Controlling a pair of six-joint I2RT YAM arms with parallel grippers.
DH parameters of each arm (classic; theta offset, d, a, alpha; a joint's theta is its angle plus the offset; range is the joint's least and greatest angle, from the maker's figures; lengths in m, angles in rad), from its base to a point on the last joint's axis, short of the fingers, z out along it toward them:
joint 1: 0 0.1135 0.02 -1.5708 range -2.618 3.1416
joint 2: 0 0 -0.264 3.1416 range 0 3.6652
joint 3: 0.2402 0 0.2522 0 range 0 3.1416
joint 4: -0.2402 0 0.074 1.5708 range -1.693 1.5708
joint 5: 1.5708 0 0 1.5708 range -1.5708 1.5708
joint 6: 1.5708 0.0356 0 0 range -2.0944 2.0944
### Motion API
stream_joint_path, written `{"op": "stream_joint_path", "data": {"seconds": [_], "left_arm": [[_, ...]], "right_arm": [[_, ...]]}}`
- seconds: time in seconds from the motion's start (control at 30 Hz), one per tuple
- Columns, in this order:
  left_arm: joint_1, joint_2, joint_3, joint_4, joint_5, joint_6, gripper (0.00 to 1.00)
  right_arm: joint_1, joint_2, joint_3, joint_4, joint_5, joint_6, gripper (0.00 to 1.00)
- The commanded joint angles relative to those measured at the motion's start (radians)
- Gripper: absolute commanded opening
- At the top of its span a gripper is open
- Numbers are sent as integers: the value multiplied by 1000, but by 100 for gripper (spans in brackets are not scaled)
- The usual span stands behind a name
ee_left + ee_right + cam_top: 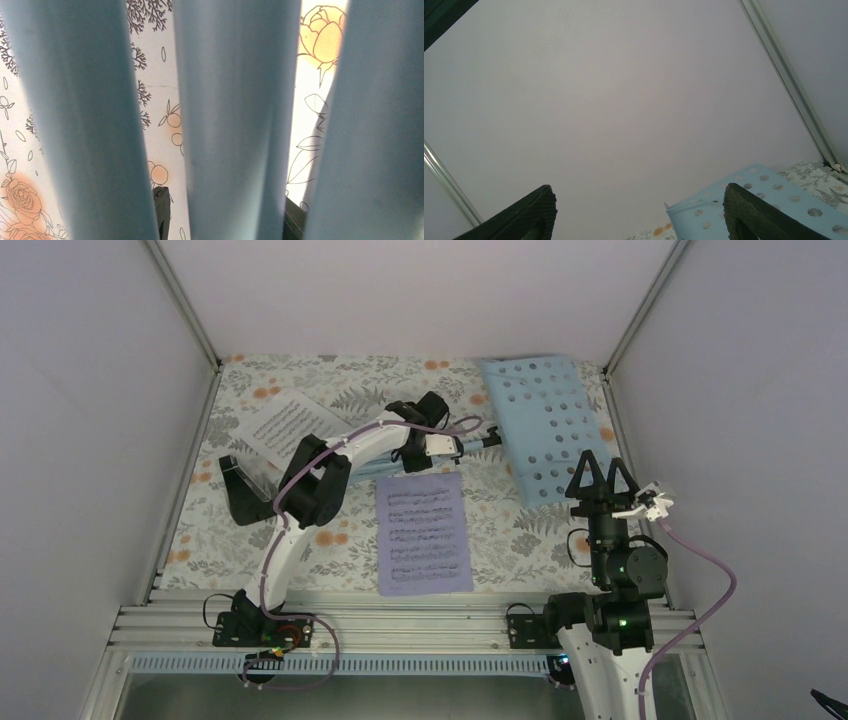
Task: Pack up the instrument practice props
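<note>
The light blue music stand lies on the floral cloth, its hole-dotted tray [540,425] at the back right and its pole running left under my left gripper [438,445]. In the left wrist view, three blue legs [235,100] fill the frame. My left gripper [227,215] straddles the middle leg, with a strip of cloth showing beside the left finger [161,210], so contact is unclear. The lavender sheet [424,532] lies flat at centre front. The small black box [240,490] sits at the left. My right gripper [603,475] [639,215] hangs open and empty, near the tray [769,200].
A white sheet of printed music [290,425] lies at the back left, partly under the left arm. Grey walls with metal corner posts [185,305] close in the table on three sides. An aluminium rail [400,625] carries both arm bases along the near edge.
</note>
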Motion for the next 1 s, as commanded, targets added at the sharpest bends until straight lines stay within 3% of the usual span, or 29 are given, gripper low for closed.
{"op": "stream_joint_path", "data": {"seconds": [0.0,0.17,0.37,0.5,0.53,0.67,0.97], "left_arm": [[-8,-61,95,206,83,-63,49],[-8,-61,94,215,70,-75,61],[-9,-76,93,224,70,-97,68],[-8,-127,83,264,101,-144,72],[-7,-149,73,280,113,-161,78],[22,-281,-9,373,182,-259,99],[224,-745,-398,634,302,-566,100]], "right_arm": [[-3,0,-15,-6,24,-14,79],[-2,0,-15,-9,27,-15,79],[-3,0,-17,-5,26,-18,80],[-2,20,-18,27,-13,-52,85],[-2,35,-13,33,-27,-65,87],[-3,164,53,14,-72,-150,99],[-7,590,237,-78,-133,-271,100]]}}
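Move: The folded music stand's middle is right at my left hand, a centimetre or so lower, with a leg tube between my fingertips. From my left hand the blue perforated tray's middle is about 29 cm right and 6 ahead, and the purple sheet about 18 cm back, straight behind. From my right hand, high up, the tray is some 27 cm ahead, 3 right and 32 below; the folded stand is about 22 ahead, 31 left and 34 below. I open my left fingers wide, let go of the stand's leg tube and lift my left hand about 27 cm, easing forward and right at first, then swinging back left as it climbs and tilting some 50 degrees so the fingers point right and down. My right hand waits, then reaches about 9 cm forward towards the tray, sinking slightly to the left, tipping down and opening fully. ##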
